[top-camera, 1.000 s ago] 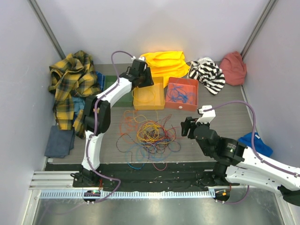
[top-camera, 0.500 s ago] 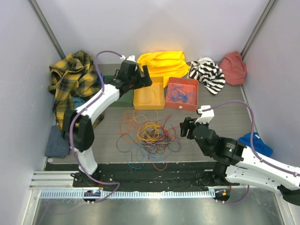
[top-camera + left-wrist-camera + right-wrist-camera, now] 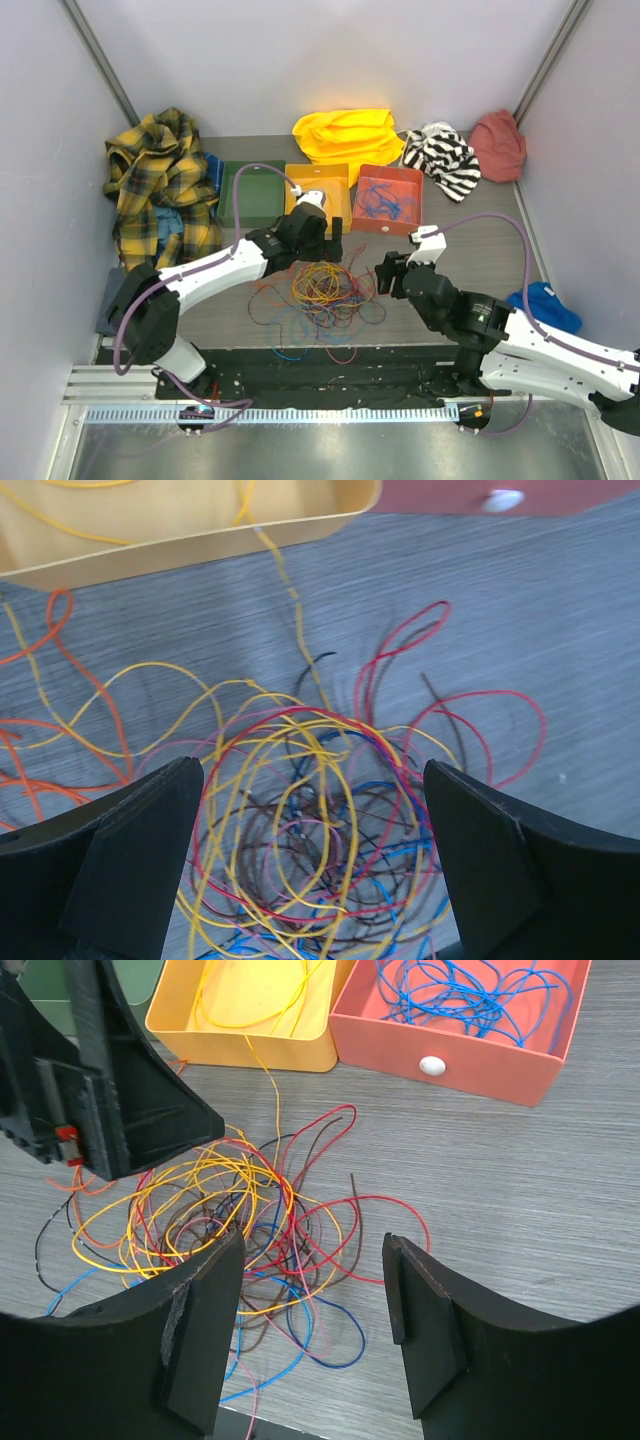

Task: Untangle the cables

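Note:
The cables [image 3: 322,288] lie in a loose tangle of yellow, red, blue, brown and orange loops on the grey table. My left gripper [image 3: 327,243] hangs over the tangle's far side, open, with the cables [image 3: 300,780] showing between its fingers and nothing held. The left gripper [image 3: 312,820] is above the wires, not touching them. My right gripper [image 3: 386,272] stands open at the tangle's right side. In its own view the right gripper [image 3: 312,1260] frames the tangle's near right edge [image 3: 300,1260]. One yellow cable [image 3: 272,1080] runs from the yellow box to the tangle.
A yellow box [image 3: 340,178] holds yellow wire, a red box [image 3: 385,228] holds blue wires [image 3: 470,995], and a green box [image 3: 245,185] stands to their left. Clothes ring the table: plaid shirt [image 3: 160,170], yellow cloth [image 3: 345,130], striped cloth [image 3: 445,155], blue cloth [image 3: 545,305].
My left arm has swung from over the yellow box at the back down to the tangle. The right gripper has edged a little left toward the cables.

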Available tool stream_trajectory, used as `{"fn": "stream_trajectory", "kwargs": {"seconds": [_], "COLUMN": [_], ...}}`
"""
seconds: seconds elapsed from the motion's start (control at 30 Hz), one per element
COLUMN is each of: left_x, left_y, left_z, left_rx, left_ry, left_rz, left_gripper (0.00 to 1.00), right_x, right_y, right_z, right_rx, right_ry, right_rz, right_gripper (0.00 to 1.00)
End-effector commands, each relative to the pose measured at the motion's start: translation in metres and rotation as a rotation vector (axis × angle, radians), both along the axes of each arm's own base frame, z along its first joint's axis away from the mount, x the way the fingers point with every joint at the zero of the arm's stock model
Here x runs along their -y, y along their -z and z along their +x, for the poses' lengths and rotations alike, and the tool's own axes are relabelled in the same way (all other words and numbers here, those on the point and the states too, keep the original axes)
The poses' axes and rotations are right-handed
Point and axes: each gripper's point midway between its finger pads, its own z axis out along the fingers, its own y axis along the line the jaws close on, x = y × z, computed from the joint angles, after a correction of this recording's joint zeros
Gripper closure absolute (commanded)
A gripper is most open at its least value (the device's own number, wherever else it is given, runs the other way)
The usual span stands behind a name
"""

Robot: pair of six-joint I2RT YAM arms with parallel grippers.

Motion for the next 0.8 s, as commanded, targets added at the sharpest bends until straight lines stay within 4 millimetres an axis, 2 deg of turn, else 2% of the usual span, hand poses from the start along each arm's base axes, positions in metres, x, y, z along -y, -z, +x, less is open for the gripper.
{"fn": "stream_trajectory", "kwargs": {"seconds": [0.0, 0.23, 0.43, 0.63, 0.67, 0.73, 0.77], "left_x": [-0.002, 0.002, 0.006, 0.008, 0.008, 0.007, 0.005], "left_y": [0.001, 0.028, 0.055, 0.073, 0.072, 0.063, 0.059], "left_z": [0.013, 0.005, 0.002, -0.002, -0.003, -0.002, -0.002], "left_rx": [0.008, -0.056, -0.116, -0.16, -0.158, -0.14, -0.132], "left_ry": [-0.056, -0.034, -0.013, 0.002, 0.001, -0.002, -0.006], "left_rz": [-0.016, -0.011, 0.028, 0.041, 0.041, 0.028, 0.027], "left_gripper": [0.06, 0.16, 0.28, 0.54, 0.65, 0.75, 0.84], "right_x": [-0.005, -0.007, -0.005, -0.002, -0.001, -0.001, 0.0], "right_y": [-0.011, -0.009, -0.011, -0.01, -0.01, -0.011, -0.011], "right_z": [0.001, 0.003, 0.002, 0.002, 0.001, 0.002, 0.001], "right_rx": [0.022, 0.02, 0.024, 0.025, 0.025, 0.027, 0.027], "right_ry": [0.006, 0.013, 0.01, 0.019, 0.017, 0.021, 0.021], "right_rz": [0.076, 0.064, 0.064, 0.065, 0.064, 0.063, 0.064], "right_gripper": [0.35, 0.35, 0.35, 0.35, 0.36, 0.36, 0.35]}}
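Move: The yellow cable strands at the tangle's far edge lie about 10 cm below my left hand and roughly 1 cm back from it. The red cable's loops are some 9 cm to the right and 2 cm ahead. Farther out, some 21 cm ahead of this hand, stand the yellow box, straight on, and the red box, about 18 cm to the right. From my right hand those yellow strands are roughly 8 cm ahead, 20 cm left and 17 cm down. I sink my left hand almost straight down, about 8 cm, to the yellow strands at the tangle's far edge, gently at first and then faster, easing off at the end. The fingertips tip down some 10 degrees on the way while the wide-open fingers draw most of the way shut close around a yellow strand; whether they touch it yet can't be seen. ##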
